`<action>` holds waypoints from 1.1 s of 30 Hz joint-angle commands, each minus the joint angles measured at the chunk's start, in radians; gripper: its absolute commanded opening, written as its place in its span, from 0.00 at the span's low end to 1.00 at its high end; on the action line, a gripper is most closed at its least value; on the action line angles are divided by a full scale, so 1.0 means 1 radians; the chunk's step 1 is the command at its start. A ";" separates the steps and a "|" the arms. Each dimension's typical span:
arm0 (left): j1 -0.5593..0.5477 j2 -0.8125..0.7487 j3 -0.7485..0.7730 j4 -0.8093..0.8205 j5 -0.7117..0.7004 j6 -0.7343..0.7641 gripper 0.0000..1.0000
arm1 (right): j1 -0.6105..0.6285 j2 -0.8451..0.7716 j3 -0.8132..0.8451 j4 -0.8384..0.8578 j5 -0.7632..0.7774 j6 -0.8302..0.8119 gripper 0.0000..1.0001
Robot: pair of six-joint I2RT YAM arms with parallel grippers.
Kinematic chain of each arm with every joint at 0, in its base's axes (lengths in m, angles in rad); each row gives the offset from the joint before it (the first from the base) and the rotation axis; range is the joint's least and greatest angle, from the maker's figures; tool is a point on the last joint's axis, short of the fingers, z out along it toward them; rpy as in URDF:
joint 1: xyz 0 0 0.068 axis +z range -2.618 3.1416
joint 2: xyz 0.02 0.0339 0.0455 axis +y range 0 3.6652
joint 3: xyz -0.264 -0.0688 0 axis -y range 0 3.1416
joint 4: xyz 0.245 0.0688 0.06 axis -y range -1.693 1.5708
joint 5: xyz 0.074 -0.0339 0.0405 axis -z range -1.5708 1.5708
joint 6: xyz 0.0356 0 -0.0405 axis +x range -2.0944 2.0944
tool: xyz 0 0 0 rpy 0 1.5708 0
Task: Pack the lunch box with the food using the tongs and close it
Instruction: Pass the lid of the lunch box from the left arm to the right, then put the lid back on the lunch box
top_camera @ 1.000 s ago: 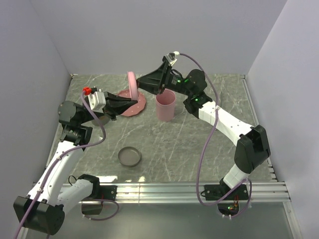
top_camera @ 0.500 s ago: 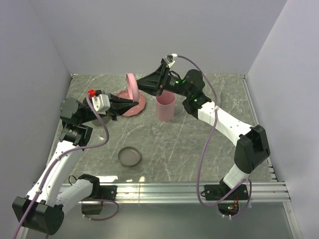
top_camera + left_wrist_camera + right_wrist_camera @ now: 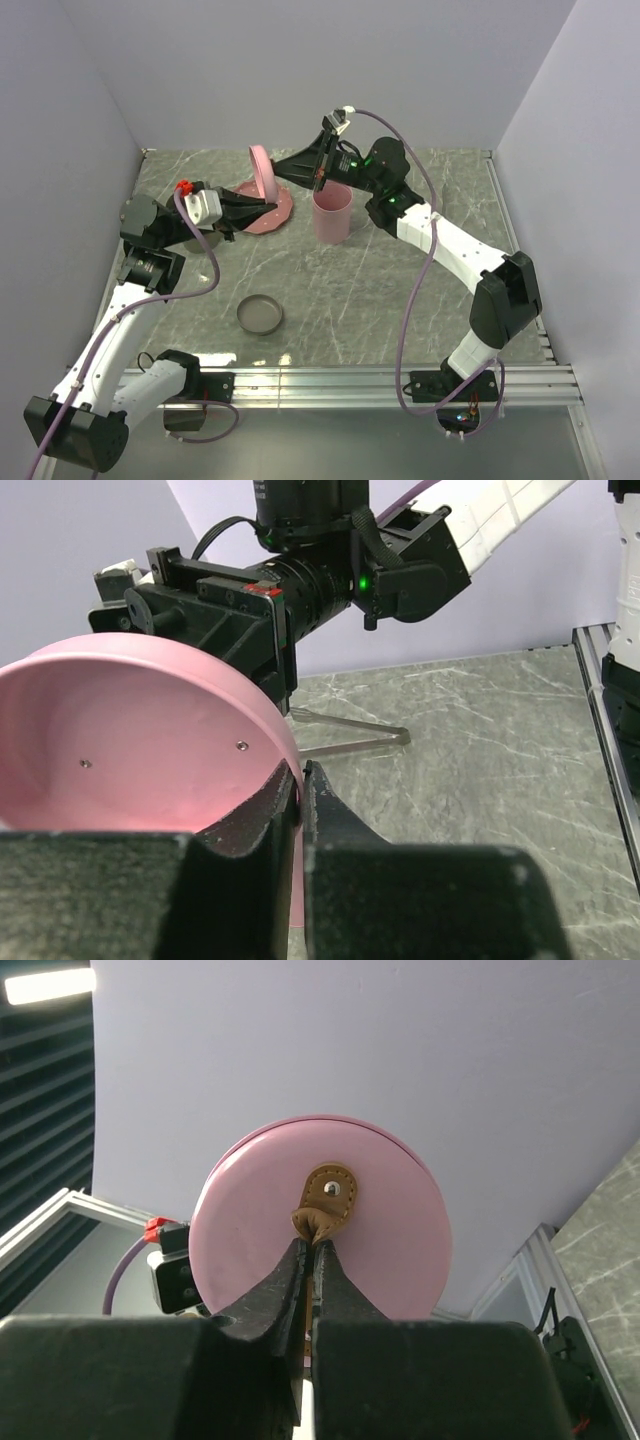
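Note:
The lunch box [image 3: 332, 212] is a pink cylinder standing open at mid-table. Its round pink lid [image 3: 262, 172] is held on edge above the pink plate [image 3: 285, 210], between both grippers. My left gripper [image 3: 270, 205] is shut on the lid's lower rim [image 3: 285, 742], seen from the hollow inner side. My right gripper [image 3: 312, 1250] is shut on the brown leather tab [image 3: 322, 1205] at the centre of the lid's outer face [image 3: 400, 1230]. The silvery tongs [image 3: 350, 735] lie flat on the table beyond the lid. The food is hidden.
A small grey round dish [image 3: 260, 314] sits near the front, left of centre. The right arm's white links [image 3: 450, 245] reach over the table's right half. Walls close off the left, back and right sides.
My right gripper has shut on the lid's brown tab. The lid has shifted slightly to the left, and the left gripper has barely moved.

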 commanded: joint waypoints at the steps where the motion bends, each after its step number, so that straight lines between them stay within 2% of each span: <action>1: -0.013 -0.009 0.030 -0.012 -0.001 0.005 0.10 | 0.013 -0.017 0.073 0.004 -0.033 -0.053 0.00; 4: -0.013 -0.009 0.033 -0.018 -0.016 -0.003 0.19 | -0.009 -0.022 0.074 -0.016 -0.033 -0.072 0.00; 6: -0.013 -0.006 0.035 -0.020 -0.039 -0.018 0.32 | -0.036 -0.028 0.073 -0.030 -0.032 -0.089 0.00; 11: -0.015 0.000 0.069 -0.095 -0.081 -0.029 0.40 | -0.099 -0.049 0.077 -0.149 -0.018 -0.193 0.00; 13: -0.013 0.005 0.092 -0.147 -0.111 -0.037 0.50 | -0.122 -0.056 0.080 -0.241 0.003 -0.278 0.00; 14: -0.013 0.005 0.101 -0.167 -0.124 -0.037 0.55 | -0.130 -0.060 0.094 -0.281 0.013 -0.313 0.00; 15: -0.013 0.007 0.113 -0.191 -0.150 -0.037 0.66 | -0.145 -0.063 0.103 -0.367 0.022 -0.395 0.00; 16: -0.013 0.010 0.147 -0.271 -0.162 -0.035 0.73 | -0.148 -0.065 0.116 -0.425 0.037 -0.449 0.00; 17: -0.013 0.013 0.165 -0.306 -0.179 -0.037 0.84 | -0.150 -0.068 0.134 -0.490 0.090 -0.509 0.00; 18: -0.013 0.016 0.181 -0.340 -0.199 -0.047 0.99 | -0.151 -0.069 0.174 -0.551 0.127 -0.633 0.00; 22: -0.013 0.054 0.285 -0.497 -0.302 -0.141 0.99 | -0.151 -0.030 0.284 -0.847 0.298 -0.864 0.00; 26: -0.013 0.122 0.389 -0.717 -0.417 -0.187 0.99 | -0.147 0.048 0.422 -1.002 0.433 -1.028 0.00; 32: -0.013 0.110 0.380 -0.785 -0.446 -0.147 0.99 | -0.128 0.246 0.716 -1.323 0.571 -1.324 0.00; 33: -0.013 0.105 0.376 -0.788 -0.457 -0.149 0.99 | -0.125 0.253 0.714 -1.340 0.579 -1.353 0.00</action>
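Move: Both hands hold the lid: its middle is about 5 cm ahead of the left hand and 3 cm above it, and 3 cm to the right hand's left. The lunch box, where the lid is being taken, stands some 17 cm ahead of the right hand, 10 cm right and 35 cm below; from that hand the pink plate lies about 28 cm ahead, 8 cm left, 42 cm down. Left opens off the rim while right carries the lid 16 cm forward and rightward towards the lunch box. ##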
